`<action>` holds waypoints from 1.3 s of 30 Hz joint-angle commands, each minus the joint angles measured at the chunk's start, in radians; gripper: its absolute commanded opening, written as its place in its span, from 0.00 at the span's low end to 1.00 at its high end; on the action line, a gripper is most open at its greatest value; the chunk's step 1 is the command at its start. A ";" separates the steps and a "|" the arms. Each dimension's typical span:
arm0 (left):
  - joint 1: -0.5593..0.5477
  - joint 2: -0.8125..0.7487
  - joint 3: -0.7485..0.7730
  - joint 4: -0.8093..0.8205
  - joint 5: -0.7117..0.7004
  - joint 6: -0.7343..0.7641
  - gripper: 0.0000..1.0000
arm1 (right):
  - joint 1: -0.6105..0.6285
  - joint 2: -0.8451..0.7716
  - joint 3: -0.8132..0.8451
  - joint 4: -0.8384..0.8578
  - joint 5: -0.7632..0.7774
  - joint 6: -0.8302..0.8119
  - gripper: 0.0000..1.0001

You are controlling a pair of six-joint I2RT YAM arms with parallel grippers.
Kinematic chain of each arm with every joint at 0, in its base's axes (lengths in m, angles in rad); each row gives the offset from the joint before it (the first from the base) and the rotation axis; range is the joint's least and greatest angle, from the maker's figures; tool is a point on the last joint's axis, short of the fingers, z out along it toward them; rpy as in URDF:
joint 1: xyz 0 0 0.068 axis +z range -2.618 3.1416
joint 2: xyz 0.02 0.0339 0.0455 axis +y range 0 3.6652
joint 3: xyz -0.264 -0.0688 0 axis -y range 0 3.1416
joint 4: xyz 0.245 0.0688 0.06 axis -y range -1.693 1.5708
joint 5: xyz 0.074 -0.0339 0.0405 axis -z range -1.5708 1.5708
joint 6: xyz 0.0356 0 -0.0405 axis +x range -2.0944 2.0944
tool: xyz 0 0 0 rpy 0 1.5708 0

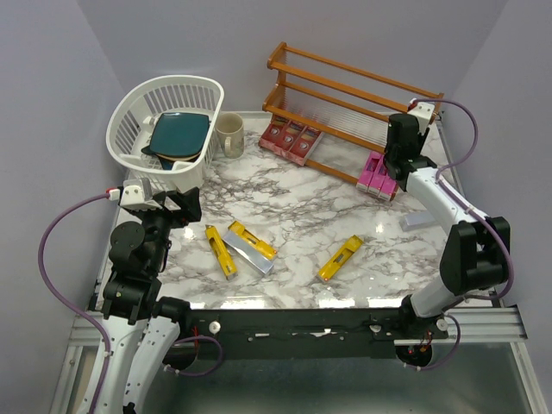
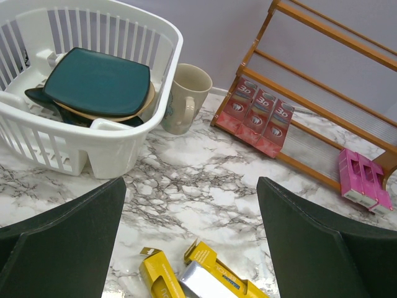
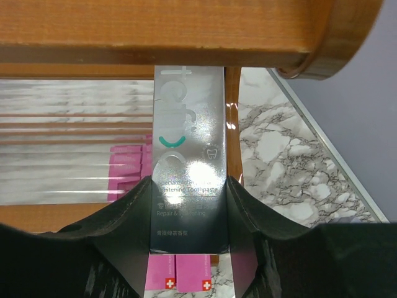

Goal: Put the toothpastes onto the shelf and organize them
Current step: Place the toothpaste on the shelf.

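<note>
My right gripper (image 3: 189,183) is shut on a silver toothpaste carton (image 3: 189,143), held flat inside the right end of the wooden shelf (image 3: 155,31). Pink cartons (image 3: 186,273) lie just below it on the bottom tier. From above, this gripper (image 1: 398,155) hangs at the shelf's (image 1: 345,86) right end, over the pink cartons (image 1: 377,178). Three red cartons (image 1: 291,138) sit at the shelf's left. My left gripper (image 2: 192,236) is open above the marble, near two yellow cartons (image 2: 158,276) and a silver one (image 2: 205,285). A third yellow carton (image 1: 340,259) lies apart.
A white basket (image 1: 129,138) holding dark plates stands at the back left, with a beige mug (image 1: 229,134) beside it. Another silver carton (image 1: 417,221) lies by the right arm. The shelf's upper tiers hold nothing else that I can see.
</note>
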State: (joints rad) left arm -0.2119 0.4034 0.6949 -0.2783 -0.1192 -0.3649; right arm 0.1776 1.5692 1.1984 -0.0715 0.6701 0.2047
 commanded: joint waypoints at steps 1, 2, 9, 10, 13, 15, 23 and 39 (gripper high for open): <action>-0.003 0.000 -0.006 0.013 0.013 -0.003 0.97 | -0.007 0.034 0.047 0.027 0.074 0.005 0.40; -0.003 -0.001 -0.008 0.013 0.013 -0.003 0.97 | -0.009 0.035 0.049 0.021 0.074 0.016 0.40; -0.003 0.000 -0.008 0.013 0.016 -0.003 0.97 | -0.017 0.046 0.047 -0.028 0.098 0.055 0.48; -0.003 0.000 -0.009 0.014 0.016 -0.003 0.97 | -0.017 0.042 0.047 -0.036 0.109 0.058 0.49; -0.003 0.000 -0.009 0.014 0.018 -0.003 0.97 | -0.018 0.022 0.033 -0.044 0.123 0.071 0.52; -0.003 0.000 -0.009 0.013 0.016 -0.003 0.97 | -0.020 0.009 0.024 -0.045 0.125 0.075 0.55; -0.003 0.000 -0.009 0.013 0.018 -0.003 0.97 | -0.026 0.000 0.015 -0.073 0.148 0.090 0.61; -0.003 0.003 -0.009 0.014 0.016 -0.003 0.97 | -0.014 -0.219 -0.077 -0.002 -0.099 0.044 0.88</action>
State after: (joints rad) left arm -0.2115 0.4034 0.6945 -0.2783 -0.1188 -0.3649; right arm 0.1616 1.4494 1.1557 -0.1127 0.6891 0.2852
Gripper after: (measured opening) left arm 0.971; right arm 0.841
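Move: The right gripper still grips the near end of the silver toothpaste. Its spot is the right end of the tier above the pink toothpastes, its middle about 4 cm ahead, 3 cm right and 2 cm below the hand. The pink toothpastes lie about 5 cm back, 4 cm left and 13 cm lower; a second silver box lies on the table some 17 cm back, 8 cm right and 16 cm down. From the left gripper the spot is about 22 cm ahead, 56 cm right and 10 cm down. Ease the right gripper down just under 1 cm to set the silver toothpaste on the tier, and hold there briefly. Then open the fingers from about half to nearly wide, letting go of its near end while turning slightly clockwise, and draw back and up out of the shelf front, about 3 cm each way. ##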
